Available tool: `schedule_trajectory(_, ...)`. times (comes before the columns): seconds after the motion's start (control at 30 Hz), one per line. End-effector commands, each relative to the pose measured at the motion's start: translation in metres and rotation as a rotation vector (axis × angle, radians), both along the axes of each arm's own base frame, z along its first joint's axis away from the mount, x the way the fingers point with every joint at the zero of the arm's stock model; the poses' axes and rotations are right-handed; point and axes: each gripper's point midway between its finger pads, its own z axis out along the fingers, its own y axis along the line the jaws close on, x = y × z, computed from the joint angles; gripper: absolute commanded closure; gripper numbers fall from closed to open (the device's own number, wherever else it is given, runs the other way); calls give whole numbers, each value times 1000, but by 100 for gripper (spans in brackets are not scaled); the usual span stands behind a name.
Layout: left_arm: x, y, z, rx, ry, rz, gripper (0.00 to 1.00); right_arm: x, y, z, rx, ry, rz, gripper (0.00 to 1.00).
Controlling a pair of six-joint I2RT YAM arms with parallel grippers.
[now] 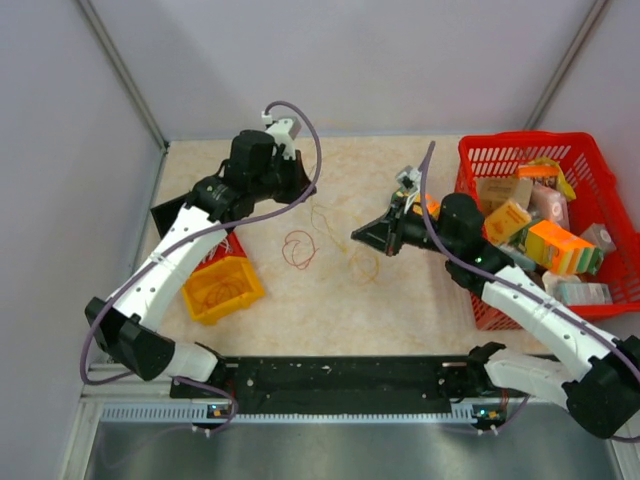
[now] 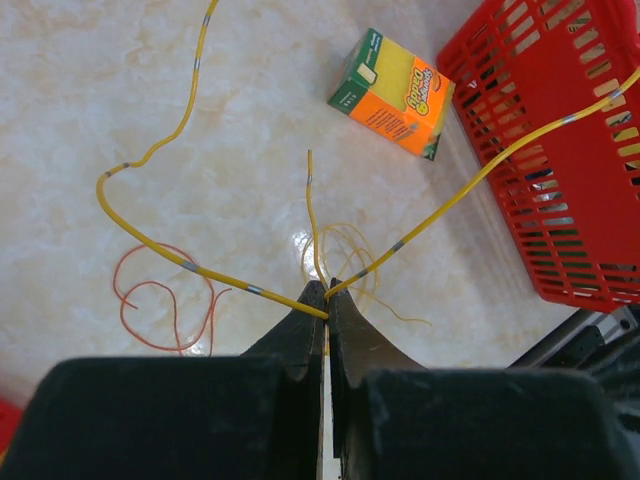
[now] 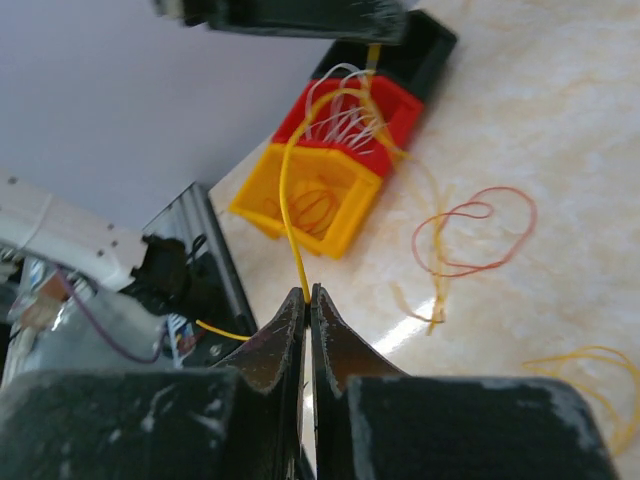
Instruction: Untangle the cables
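Note:
A yellow cable (image 2: 188,266) with grey marks is pinched in my shut left gripper (image 2: 327,300). One side bends out in a wide loop to the left; the other runs up to the right. The same yellow cable (image 3: 285,200) arcs upward from my right gripper (image 3: 307,293), which is shut on it. A red cable (image 1: 298,248) lies in loose loops on the table between the arms, also seen as the red cable (image 2: 165,310). Thin yellow loops (image 2: 340,255) lie below the left gripper (image 1: 305,185). The right gripper (image 1: 358,236) hovers close to the right of them.
A yellow bin (image 1: 222,288) holding coiled wire, a red bin (image 3: 350,125) with white wires and a black bin (image 3: 420,50) stand at the left. A red basket (image 1: 590,165) of packages fills the right side. A green-orange sponge box (image 2: 392,92) lies beside it.

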Motion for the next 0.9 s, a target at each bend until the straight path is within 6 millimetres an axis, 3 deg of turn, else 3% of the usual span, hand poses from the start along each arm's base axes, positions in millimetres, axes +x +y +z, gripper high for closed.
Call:
schedule_trajectory(0.0,5,-16,24,-108,-49,-17,100,-50,27,14,-12,-76,273,100)
schedule_trajectory(0.1,17,0,16,-43,-43,86,100,-74,19,11,8,-91,320,100)
schedule_trajectory(0.2,35,36,0,82,-32,272,100,-88,4,9,20,-118,292,100)
schedule_trajectory(0.3,47,77,-15,159,13,466,100,-88,-18,3,-8,-113,156,100)
schedule_trajectory(0.37,52,105,-16,145,15,566,100,-72,-45,-6,-52,-88,-56,100)
schedule_trajectory(0.43,56,130,-9,90,-12,645,100,-46,-94,-14,-74,-69,-390,100)
schedule_trajectory(0.5,55,158,5,75,-53,724,100,-43,-130,-19,-54,-64,-571,100)
schedule_trajectory(0.53,52,172,14,77,-76,768,100,-44,-138,-19,-42,-76,-607,100)
schedule_trajectory(0.6,49,187,28,92,-126,802,100,-47,-138,-17,-33,-87,-594,100)
schedule_trajectory(0.7,47,200,43,102,-164,824,100,-44,-121,-20,-52,-60,-530,100)
schedule_trajectory(0.87,52,227,50,139,-191,905,100,-20,-94,-37,-123,-5,-486,100)
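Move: Still pinching yellow cable, my left hand has the black bin about 34 cm to its left, 10 cm ahead and 23 cm below. The red bin is 28 cm left, level with the hand; the red cable lies only some 5 cm left and 26 cm down. My right hand, also on yellow cable, has the loose yellow cable about 5 cm ahead, 3 cm right and 23 cm down, and the red cable 9 cm ahead, 14 cm left. I swing my hands apart, both keeping their pinch. My left hand sweeps about 20 cm left and 5 cm forward, dipping and then rising, towards the black bin, while turning some 45 degrees counter-clockwise. My right hand first draws back nearly 9 cm, then sweeps right, ending slightly forward and down, turned clockwise. ##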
